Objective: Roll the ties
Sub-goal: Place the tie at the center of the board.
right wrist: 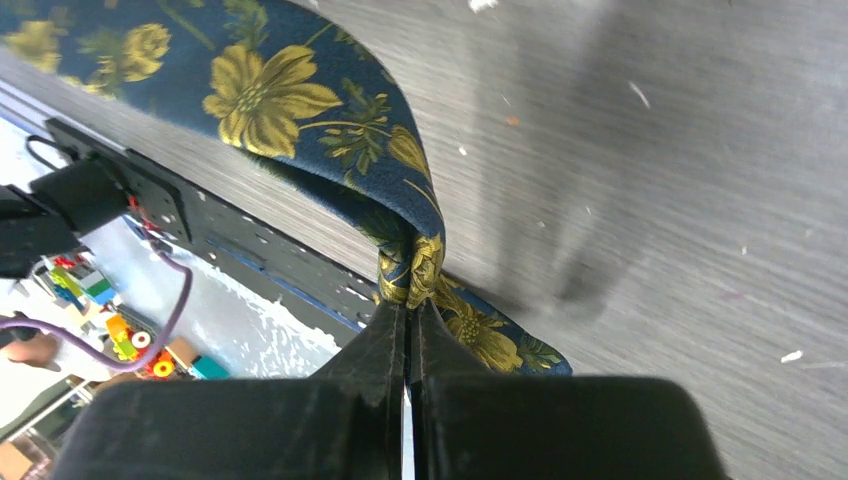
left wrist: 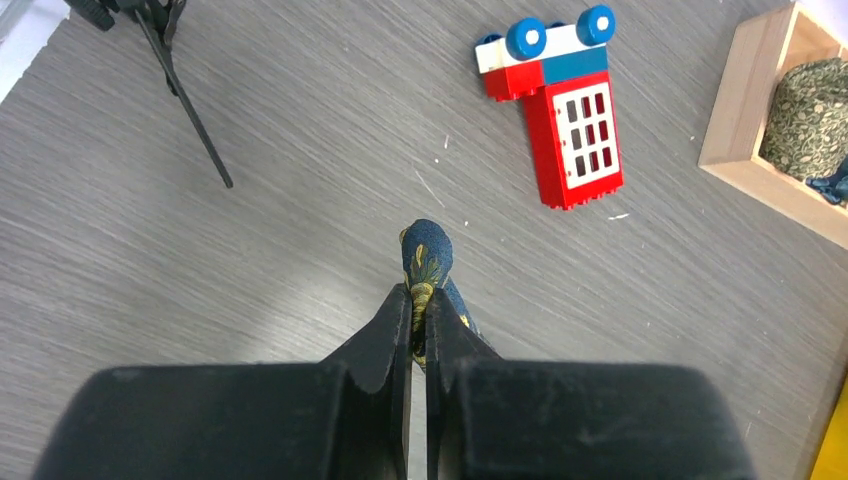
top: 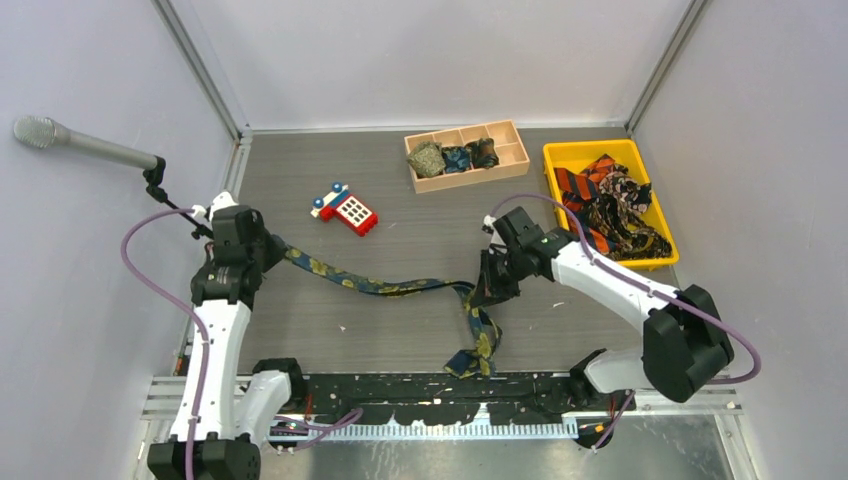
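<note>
A navy tie with yellow-gold flowers (top: pixel 400 288) stretches across the table between the two arms, its wide end (top: pixel 478 352) lying near the front edge. My left gripper (top: pixel 262 246) is shut on the doubled tie's folded middle (left wrist: pixel 428 252), whose bend sticks out past the fingertips (left wrist: pixel 395 310). My right gripper (top: pixel 490 290) is shut on a bunched fold of the same tie (right wrist: pixel 300 100) near its wide part. Three rolled ties (top: pixel 455 157) sit in the wooden box (top: pixel 510 130). More loose ties (top: pixel 608 208), orange-and-black and dark, fill the yellow bin (top: pixel 560 153).
A red-and-blue brick toy lies left of the wooden box. A microphone (top: pixel 40 133) on a stand pokes in from the left wall. A black rail (top: pixel 430 385) runs along the front edge. Walls close in on three sides.
</note>
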Tool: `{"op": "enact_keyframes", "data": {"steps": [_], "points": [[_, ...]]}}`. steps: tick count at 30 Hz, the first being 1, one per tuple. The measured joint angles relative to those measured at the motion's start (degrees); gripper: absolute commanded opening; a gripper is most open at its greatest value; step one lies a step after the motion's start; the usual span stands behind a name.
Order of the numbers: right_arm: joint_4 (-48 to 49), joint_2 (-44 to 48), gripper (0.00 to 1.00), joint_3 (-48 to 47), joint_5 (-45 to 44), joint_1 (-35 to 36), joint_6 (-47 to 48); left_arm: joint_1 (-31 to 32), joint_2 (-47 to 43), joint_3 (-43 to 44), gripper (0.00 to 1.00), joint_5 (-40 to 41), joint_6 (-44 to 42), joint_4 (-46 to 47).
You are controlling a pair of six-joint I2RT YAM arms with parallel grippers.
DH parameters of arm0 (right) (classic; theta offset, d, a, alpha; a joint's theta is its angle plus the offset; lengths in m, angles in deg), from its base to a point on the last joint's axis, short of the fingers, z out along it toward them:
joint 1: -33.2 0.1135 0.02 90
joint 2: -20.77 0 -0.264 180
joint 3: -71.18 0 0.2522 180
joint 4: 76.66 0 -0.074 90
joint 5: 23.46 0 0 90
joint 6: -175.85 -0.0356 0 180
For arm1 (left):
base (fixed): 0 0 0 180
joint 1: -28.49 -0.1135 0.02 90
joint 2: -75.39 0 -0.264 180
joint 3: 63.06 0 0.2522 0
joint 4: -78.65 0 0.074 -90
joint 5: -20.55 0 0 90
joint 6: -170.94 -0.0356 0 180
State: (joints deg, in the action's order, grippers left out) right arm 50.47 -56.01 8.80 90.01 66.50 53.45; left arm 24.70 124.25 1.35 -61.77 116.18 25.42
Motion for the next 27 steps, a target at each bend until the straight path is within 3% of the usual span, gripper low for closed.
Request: {"op": "enact_keyframes", "data": {"steps": [6, 13, 23, 25, 27], "points": [[0.0, -5.75, 0.01, -6.21, 1.25, -0.17, 3.65, 0.0, 0.96, 1.86, 0.0, 0.24, 0.09, -5.09], [-1.95, -14.14, 0.0, -6.91, 0.74, -1.44, 7.52, -0.07, 6.82, 2.67, 0.0, 1.81, 0.72, -11.47], [-4.68, -18.12, 0.01, -7.43, -3.37, -2.05, 10.95, -2.82, 17.84, -3.17, 0.01, -1.55, 3.26, -10.97], [-4.74, -18.12, 0.01, -7.45, -3.52, -2.05, 11.28, -3.93, 20.68, -3.17, 0.06, -2.91, 3.56, -10.43], [-5.01, -18.12, 0.01, -7.54, -3.8, -2.05, 11.54, -4.63, 21.77, -3.17, 0.23, -3.69, 3.76, -10.01]]}}
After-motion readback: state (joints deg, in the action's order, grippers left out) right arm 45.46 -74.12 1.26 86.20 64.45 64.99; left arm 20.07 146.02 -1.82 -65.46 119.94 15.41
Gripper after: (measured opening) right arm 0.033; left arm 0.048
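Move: About 18 cm below the left hand and 4 cm back is the bare board spot for its end of the tie; the red toy stands some 17 cm ahead of that hand and 9 cm right. The right hand's bare board spot lies roughly 7 cm down, 2 cm ahead and 2 cm right; the tie's loose tail is 10 cm back and 3 cm left of the hand, the yellow tray 28 cm ahead and 26 cm right. Lowering the stretched tie towards the board, the left hand sinks nearly 13 cm and draws back about 4, its fingers tipping some 35 degrees further downward. The right hand first eases a little forward, left and up, then goes down about 6 cm and rightward, rolling slightly, and stops just over the board. Both keep their pinch. ##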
